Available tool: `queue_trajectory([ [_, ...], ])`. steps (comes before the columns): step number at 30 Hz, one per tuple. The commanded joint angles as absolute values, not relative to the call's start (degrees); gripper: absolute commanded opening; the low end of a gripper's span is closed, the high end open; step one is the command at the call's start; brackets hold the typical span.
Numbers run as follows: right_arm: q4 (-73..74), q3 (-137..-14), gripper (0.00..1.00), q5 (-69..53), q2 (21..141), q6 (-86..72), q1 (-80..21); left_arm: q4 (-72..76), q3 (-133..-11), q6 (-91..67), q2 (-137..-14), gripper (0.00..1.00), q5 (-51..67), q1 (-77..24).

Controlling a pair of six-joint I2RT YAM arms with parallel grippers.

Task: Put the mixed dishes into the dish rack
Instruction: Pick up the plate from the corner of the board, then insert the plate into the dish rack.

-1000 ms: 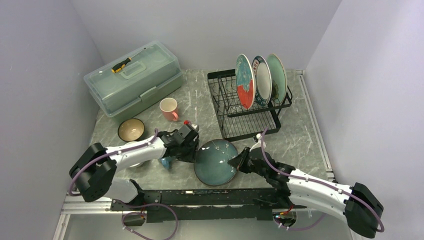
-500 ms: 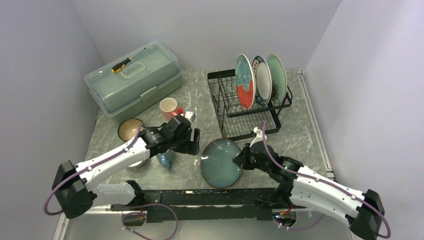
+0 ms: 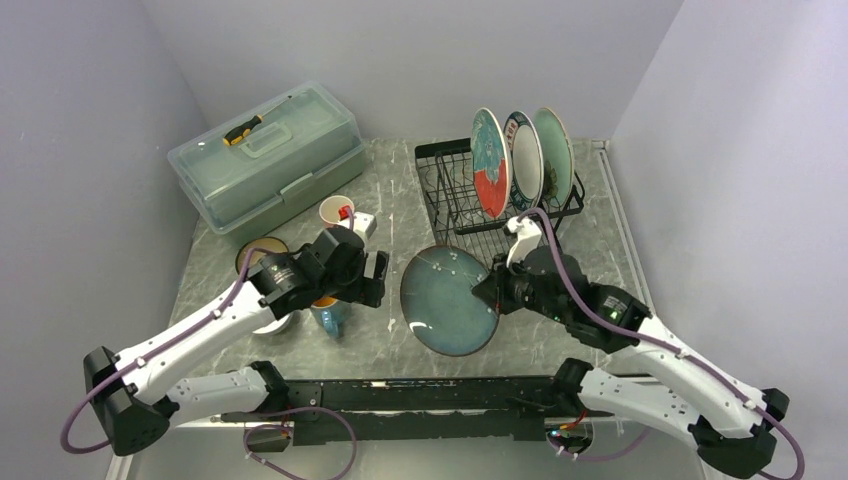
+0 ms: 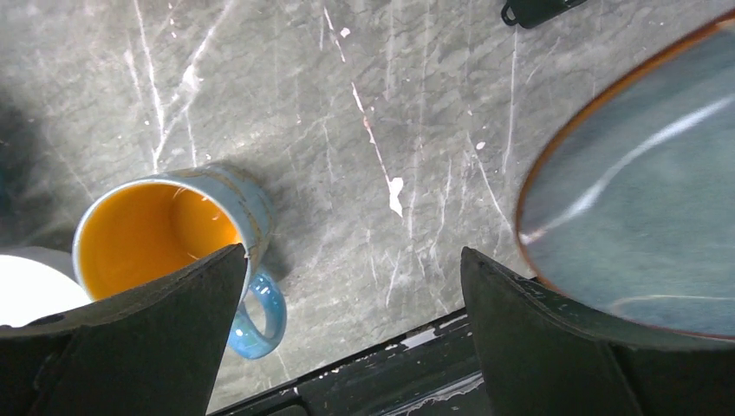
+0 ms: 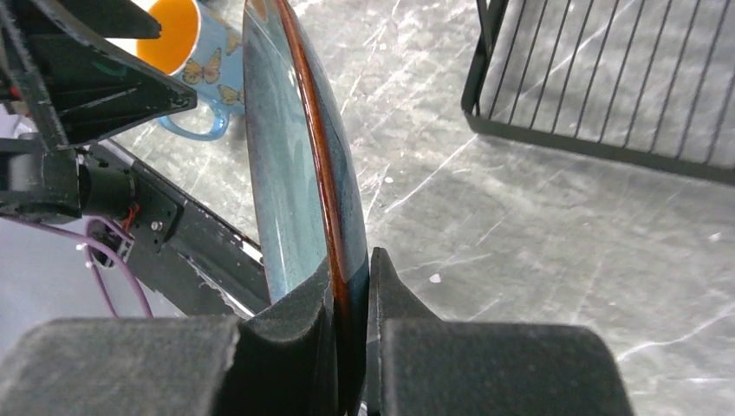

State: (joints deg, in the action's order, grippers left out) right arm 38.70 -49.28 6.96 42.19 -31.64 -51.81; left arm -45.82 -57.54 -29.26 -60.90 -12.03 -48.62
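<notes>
My right gripper (image 5: 351, 260) is shut on the rim of the teal plate (image 5: 295, 156), holding it tilted on edge above the table, just in front of the dish rack (image 3: 470, 250). Three plates stand upright in the rack: teal-and-red (image 3: 489, 160), white dark-rimmed (image 3: 524, 160) and pale green (image 3: 555, 155). My left gripper (image 4: 353, 256) is open and holds nothing, hovering left of the teal plate (image 4: 641, 199) and over the blue mug (image 4: 165, 243) with its orange inside. Behind that arm stands the pink mug (image 3: 335, 210). The tan bowl (image 3: 255, 258) and the white bowl (image 4: 26, 290) lie at the left.
A translucent green lidded box (image 3: 265, 165) sits at the back left with a yellow-and-black screwdriver (image 3: 243, 130) on its lid. The black base rail (image 3: 400, 395) runs along the near table edge. Walls close in on both sides.
My right gripper has lifted the teal plate off the table, tipped it up and carried it toward the rack. My left gripper has opened wide, come off the plate and drawn back left.
</notes>
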Motion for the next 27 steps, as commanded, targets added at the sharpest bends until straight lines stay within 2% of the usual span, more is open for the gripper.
queue_trajectory([
  [1, 38.4, -61.17, 0.0, 7.0, 43.3, -23.72, -52.03, -49.2, -60.44, -27.25, -58.49, 0.99, -15.61, -48.85],
  [16, 44.51, -95.24, 0.0, 20.81, 60.19, -14.98, -52.03, -51.41, -57.79, -25.13, -56.05, 0.99, -17.76, -48.86],
  [27, 37.73, -105.73, 0.0, 31.42, 69.5, -8.49, -52.21, -52.36, -57.34, -25.75, -54.63, 0.99, -19.51, -48.81],
])
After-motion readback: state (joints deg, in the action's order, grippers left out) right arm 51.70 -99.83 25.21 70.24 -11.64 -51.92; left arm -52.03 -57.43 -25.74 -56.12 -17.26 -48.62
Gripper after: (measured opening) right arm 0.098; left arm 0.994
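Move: The right hand already holds the dark teal plate clear of the table by its right rim. The free slot in the dish rack lies about 27 cm ahead, 2 cm left and 6 cm lower. To the right of that slot, the red-and-teal plate stands some 27 cm ahead and 4 cm right of the hand, the lettered plate 27 cm ahead and 10 cm right. From the left hand, the slot is about 23 cm ahead, 19 cm right and 2 cm lower. The right hand keeps its pinch on the dark teal plate's rim and lifts it some 19 cm, straight up at first, then also about 9 cm forward over the table on the rack's side, levelling off in height near the end while the wrist tips the fingers upward by some 20 degrees and rolls a little, its left side sinking. The empty left hand, fingers staying wide open, drifts about 3.5 cm left towards the blue mug, away from the plate. ##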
